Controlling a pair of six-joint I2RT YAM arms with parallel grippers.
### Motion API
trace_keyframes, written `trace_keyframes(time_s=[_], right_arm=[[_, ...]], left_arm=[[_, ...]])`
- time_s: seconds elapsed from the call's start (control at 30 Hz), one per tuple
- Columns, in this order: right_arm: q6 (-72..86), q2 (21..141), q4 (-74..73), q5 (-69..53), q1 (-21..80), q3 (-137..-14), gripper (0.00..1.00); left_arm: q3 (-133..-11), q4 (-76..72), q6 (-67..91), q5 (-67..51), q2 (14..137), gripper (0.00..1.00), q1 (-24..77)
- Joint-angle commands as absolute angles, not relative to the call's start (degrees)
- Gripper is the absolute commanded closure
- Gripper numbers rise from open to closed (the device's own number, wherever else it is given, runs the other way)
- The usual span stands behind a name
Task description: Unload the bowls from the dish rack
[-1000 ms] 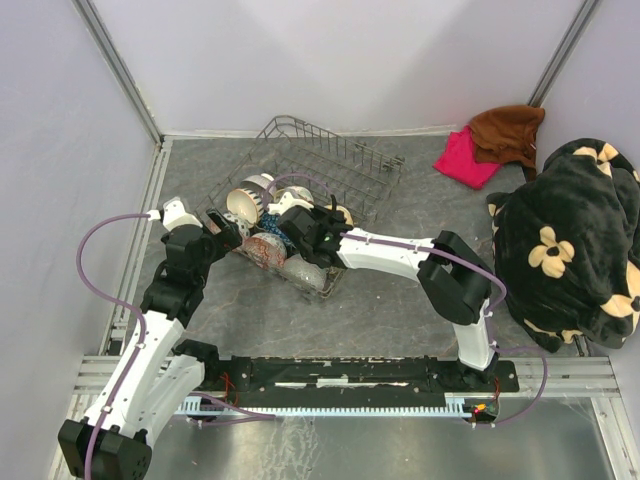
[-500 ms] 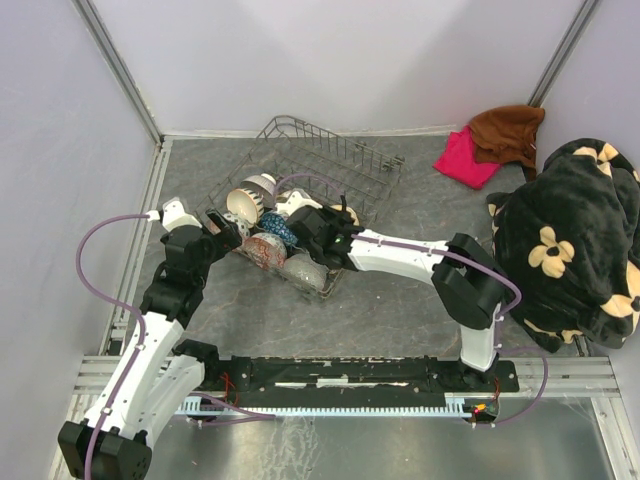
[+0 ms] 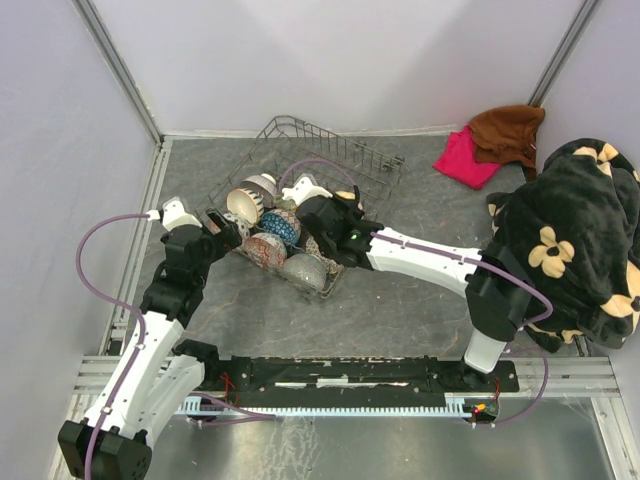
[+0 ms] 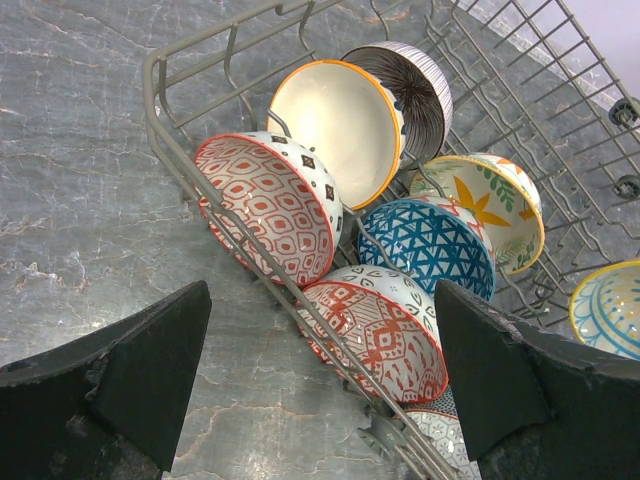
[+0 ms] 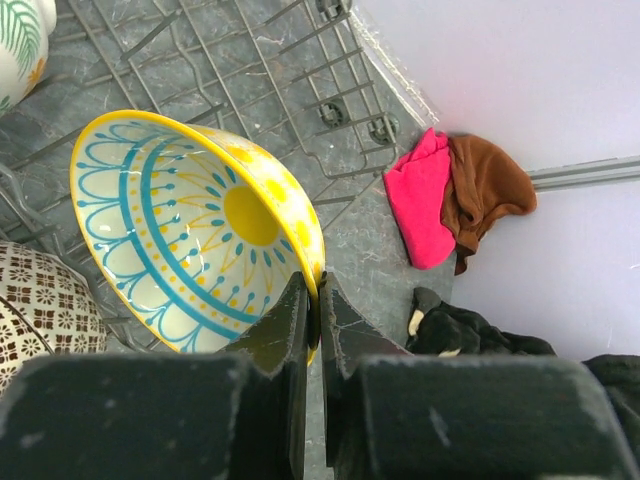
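Note:
The grey wire dish rack [image 3: 335,150] lies at the back left of the table, with several patterned bowls along its near side. My right gripper [image 5: 316,290] is shut on the rim of a yellow bowl with blue lines [image 5: 190,230] and holds it tilted over the rack's wires. From above, the right gripper [image 3: 332,215] hangs over the rack's right side. My left gripper [image 4: 320,300] stands open just outside the rack's near rim [image 4: 160,110]. It faces a red-patterned bowl [image 4: 265,205], a second red one [image 4: 385,335], a blue bowl [image 4: 425,245] and a cream bowl [image 4: 335,125].
A pink cloth [image 3: 466,158] and a brown cloth [image 3: 508,132] lie at the back right. A black blanket with cream flowers [image 3: 575,240] fills the right side. Walls close in the left and the back.
My right arm has swung to the right and back with the yellow bowl, uncovering the bowls at the rack's near side. The left arm has not moved.

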State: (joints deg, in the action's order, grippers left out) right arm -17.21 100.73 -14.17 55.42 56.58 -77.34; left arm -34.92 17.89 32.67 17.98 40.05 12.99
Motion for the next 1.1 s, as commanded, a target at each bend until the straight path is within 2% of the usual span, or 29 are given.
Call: trace_keyframes(time_s=[0.0, 0.2, 0.47, 0.77, 1.07], right_arm=[[-16.93, 95.66, -11.56, 58.3, 55.64, -81.63, 0.99], [-11.68, 91.95, -17.33, 54.61, 48.92, -85.94, 0.99], [2.38, 89.23, -33.13, 43.56, 29.08, -93.56, 0.99], [13.99, 92.84, -41.44, 20.39, 7.41, -96.89, 0.99], [18.34, 101.25, -38.91, 9.77, 0.97, -95.79, 0.99]], left_arm=[[-38.5, 16.78, 32.98, 18.83, 40.83, 0.01, 13.25], [-41.34, 17.37, 32.72, 18.38, 42.04, 0.01, 13.23], [-43.75, 18.34, 32.51, 17.59, 42.36, 0.01, 13.19], [-43.78, 18.3, 32.94, 15.89, 42.45, 0.01, 13.18], [-43.09, 17.67, 33.26, 14.7, 42.97, 0.01, 13.19]])
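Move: The right hand has the yellow bowl by its rim, already above the rack. The bare table it is taken to lies about 30 cm to the right, 12 cm ahead and 16 cm below. The pink cloth is some 32 cm right and 23 cm ahead, the black blanket about 57 cm right and level with the hand. The brown-patterned bowl sits some 7 cm left, 3 cm back. From the left hand, that bare table is roughly 63 cm right and 18 cm ahead. Rightward in one fast arc, the right hand carries the yellow bowl about 30 cm, also going forward, away from the rack towards the bare table short of the pink cloth. It rises about 10 cm and then sinks as far again, swinging clockwise and rolling left side up, each around 40 degrees, pinch kept. The empty, open left hand lifts slightly beside the rack. ##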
